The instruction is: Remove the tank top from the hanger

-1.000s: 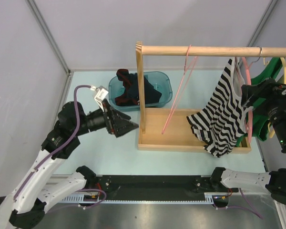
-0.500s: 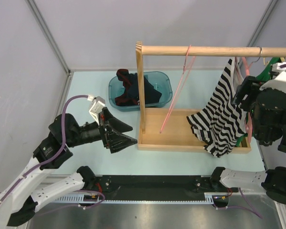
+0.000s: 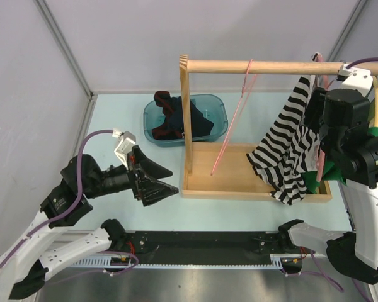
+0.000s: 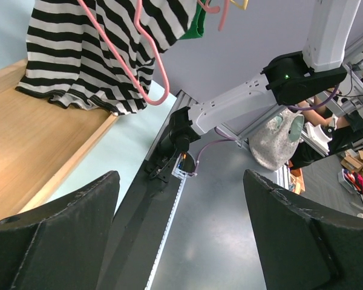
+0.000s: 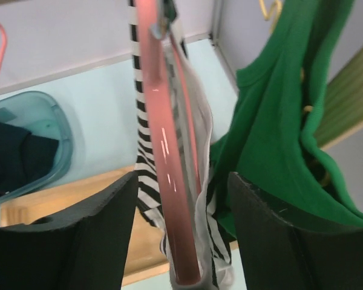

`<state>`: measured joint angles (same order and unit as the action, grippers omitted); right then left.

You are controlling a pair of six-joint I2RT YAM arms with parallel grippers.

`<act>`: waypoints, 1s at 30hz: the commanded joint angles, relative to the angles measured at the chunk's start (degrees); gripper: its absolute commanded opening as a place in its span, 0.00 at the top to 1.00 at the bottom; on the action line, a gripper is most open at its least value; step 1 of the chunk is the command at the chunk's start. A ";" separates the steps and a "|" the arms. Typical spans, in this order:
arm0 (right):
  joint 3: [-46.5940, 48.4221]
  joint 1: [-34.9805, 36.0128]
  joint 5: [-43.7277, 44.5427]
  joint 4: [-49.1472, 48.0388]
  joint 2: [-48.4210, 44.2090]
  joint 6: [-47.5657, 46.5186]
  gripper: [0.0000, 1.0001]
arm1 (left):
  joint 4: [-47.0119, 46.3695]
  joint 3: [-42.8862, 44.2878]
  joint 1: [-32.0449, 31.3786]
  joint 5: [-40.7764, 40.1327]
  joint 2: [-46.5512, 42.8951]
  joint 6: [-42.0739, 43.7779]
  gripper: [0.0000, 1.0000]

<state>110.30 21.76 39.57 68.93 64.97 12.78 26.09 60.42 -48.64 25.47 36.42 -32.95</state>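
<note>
The black-and-white striped tank top (image 3: 288,151) hangs from a pink hanger (image 5: 166,151) on the right part of the wooden rod (image 3: 264,66). Its hem droops onto the rack's base. My right gripper (image 3: 317,135) is high up at the hanger. In the right wrist view my right gripper (image 5: 181,178) stands open, one finger on each side of the pink hanger arm and the top's white-edged strap (image 5: 202,151), with gaps on both sides. My left gripper (image 3: 174,179) is open and empty, high at the left of the rack, and the tank top (image 4: 66,66) shows far ahead of it.
An empty pink hanger (image 3: 236,119) hangs mid-rod. A green garment (image 5: 278,121) hangs just right of the striped top. A teal tub (image 3: 217,107) holding dark clothes (image 3: 173,119) stands behind the rack's upright post. The rack's wooden base (image 3: 227,179) lies on the table.
My right arm has come down and swung left, bringing its fingers astride the pink hanger, and its jaws have narrowed a little. My left arm has moved toward the near edge, still open.
</note>
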 commanded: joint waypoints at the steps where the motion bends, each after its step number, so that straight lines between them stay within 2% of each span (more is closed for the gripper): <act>1: 0.53 -1.19 -7.31 -3.27 -0.90 -1.53 0.37 | 0.37 2.59 -0.58 1.33 -0.65 0.69 0.12; 5: 1.06 -1.37 -8.28 -3.27 -0.64 -1.26 0.50 | 0.19 3.91 -1.36 3.96 -0.83 1.57 0.14; 10: 0.97 -1.72 -8.72 -3.10 -0.46 -0.74 0.64 | -1.03 4.88 -5.32 2.92 -0.13 2.01 0.15; 13: 0.88 -1.72 -9.34 -3.18 -0.46 -0.38 0.73 | -2.79 5.32 -8.74 1.16 0.93 1.49 0.15; 20: 3.95 -1.81 -10.83 -2.83 -0.28 -0.12 0.86 | -5.69 6.46 -19.46 -5.08 4.44 3.15 0.15; 24: 8.78 -1.81 -13.03 -1.08 0.42 0.23 1.00 | -5.96 6.72 -20.53 -6.31 5.94 3.51 0.15; 30: 15.73 -1.81 -18.21 -0.37 -0.02 1.02 1.00 | -6.05 4.89 -20.62 -8.77 5.68 3.16 0.15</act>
<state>120.53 20.12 25.21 72.18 66.48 13.67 22.17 65.01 -68.84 19.22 42.65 -30.87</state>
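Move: The right hand's open fingers already straddle the near arm of the pink hanger carrying the striped tank top, its gripping place about 1 cm ahead and 1 cm to the left, level with it. The tank top's middle hangs some 5 cm ahead, 5 cm left and 22 cm lower; the green garment is roughly 3 cm ahead, 11 cm right and 12 cm down. From the left hand, that gripping place lies about 42 cm right, 17 cm ahead and 7 cm higher. Easing about 2 cm left with a small counter-clockwise turn, the right hand closes its fingers and pinches the pink hanger's near arm, then lifts it about 3 cm, drawing slightly back and left. The empty, open left hand backs off some 6 cm, then shifts about 4 cm right, slightly higher and turned some 15 degrees clockwise. ##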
